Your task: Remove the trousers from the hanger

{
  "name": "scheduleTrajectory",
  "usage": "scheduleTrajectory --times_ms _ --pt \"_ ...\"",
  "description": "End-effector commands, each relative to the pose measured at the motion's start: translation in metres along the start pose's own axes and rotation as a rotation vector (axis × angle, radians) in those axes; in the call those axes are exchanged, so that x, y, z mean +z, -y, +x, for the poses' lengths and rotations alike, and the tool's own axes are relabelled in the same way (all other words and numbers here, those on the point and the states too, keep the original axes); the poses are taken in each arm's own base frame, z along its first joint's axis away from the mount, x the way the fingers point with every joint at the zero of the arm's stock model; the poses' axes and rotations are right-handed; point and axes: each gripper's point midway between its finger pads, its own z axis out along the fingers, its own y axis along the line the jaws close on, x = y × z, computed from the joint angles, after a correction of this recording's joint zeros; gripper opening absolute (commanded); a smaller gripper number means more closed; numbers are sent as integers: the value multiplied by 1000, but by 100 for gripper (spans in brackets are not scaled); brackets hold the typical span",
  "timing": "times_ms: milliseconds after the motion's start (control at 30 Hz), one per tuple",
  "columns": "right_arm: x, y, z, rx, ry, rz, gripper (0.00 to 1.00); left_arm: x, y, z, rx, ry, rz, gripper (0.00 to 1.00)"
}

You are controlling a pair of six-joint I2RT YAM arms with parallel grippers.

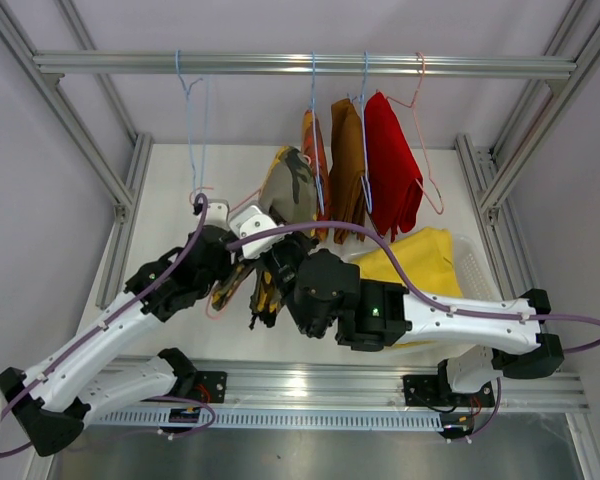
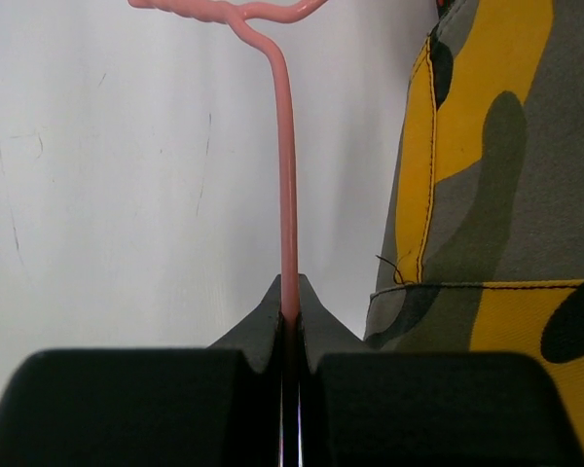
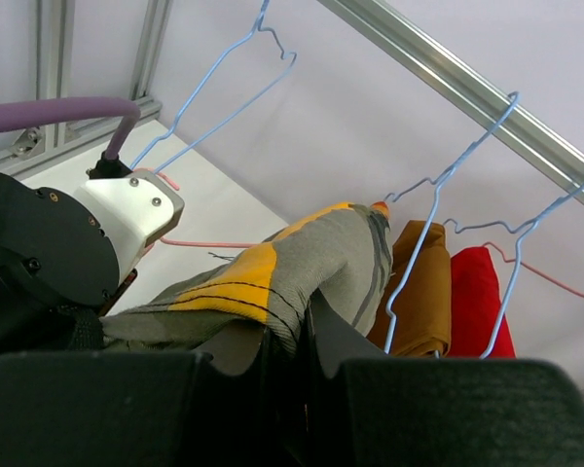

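Note:
My left gripper [image 2: 290, 304] is shut on the thin wire of a pink hanger [image 2: 287, 175], whose twisted neck shows at the top of the left wrist view. The camouflage trousers [image 1: 290, 185], grey-green with yellow patches, lie draped right beside it [image 2: 496, 195]. A fold of them [image 3: 302, 263] is pinched in my right gripper [image 3: 307, 331], which is shut on the cloth. Both grippers meet over the table's middle, below the rail. The pink hanger's wire [image 3: 214, 244] runs behind the cloth towards the left wrist.
On the rail [image 1: 300, 65] hang orange-red patterned [image 1: 311, 150] and brown [image 1: 345, 160] trousers on blue hangers, and red trousers [image 1: 392, 165] on a pink one. An empty blue hanger [image 1: 192, 110] hangs on the left. Yellow trousers [image 1: 420, 260] lie in the white basket [image 1: 475, 268].

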Motion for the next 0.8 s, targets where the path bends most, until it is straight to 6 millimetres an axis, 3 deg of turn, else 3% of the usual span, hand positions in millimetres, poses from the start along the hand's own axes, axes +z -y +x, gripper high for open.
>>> scheduleTrajectory --times_ms 0,100,267,467,767 --pt "-26 94 -68 306 160 131 0 1 -11 26 17 -76 -47 1" --pt "-29 103 -78 308 174 136 0 6 -10 36 19 -99 -58 0" --pt "-35 115 -99 323 197 138 0 7 -11 34 5 -93 -68 1" --pt "-41 119 -114 317 209 132 0 14 -11 44 25 -137 -95 0" --pt "-47 103 -96 307 167 101 0 14 -13 42 17 -131 -118 0"
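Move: My left hand still pinches the pink hanger by a shoulder near its neck. The camouflage trousers are about 9 cm to its right and 1 cm nearer me, at its height. My right hand already grips those trousers; the hanger's middle is some 8 cm to its left, level front to back, and roughly 10 cm lower. From my right hand, the orange trousers hang about 13 cm ahead and 7 cm right, the brown ones 13 cm ahead and 13 cm right, both about level. With the waist of the camouflage trousers kept in its grip, I pull my right hand up about 10 cm and some 5 cm to the right, drifting slightly back and rolling its left side up, to draw them away from the pink hanger. My left hand keeps its pinch and lowers the hanger about 5 cm, tipping down a little, so the two hands part. ##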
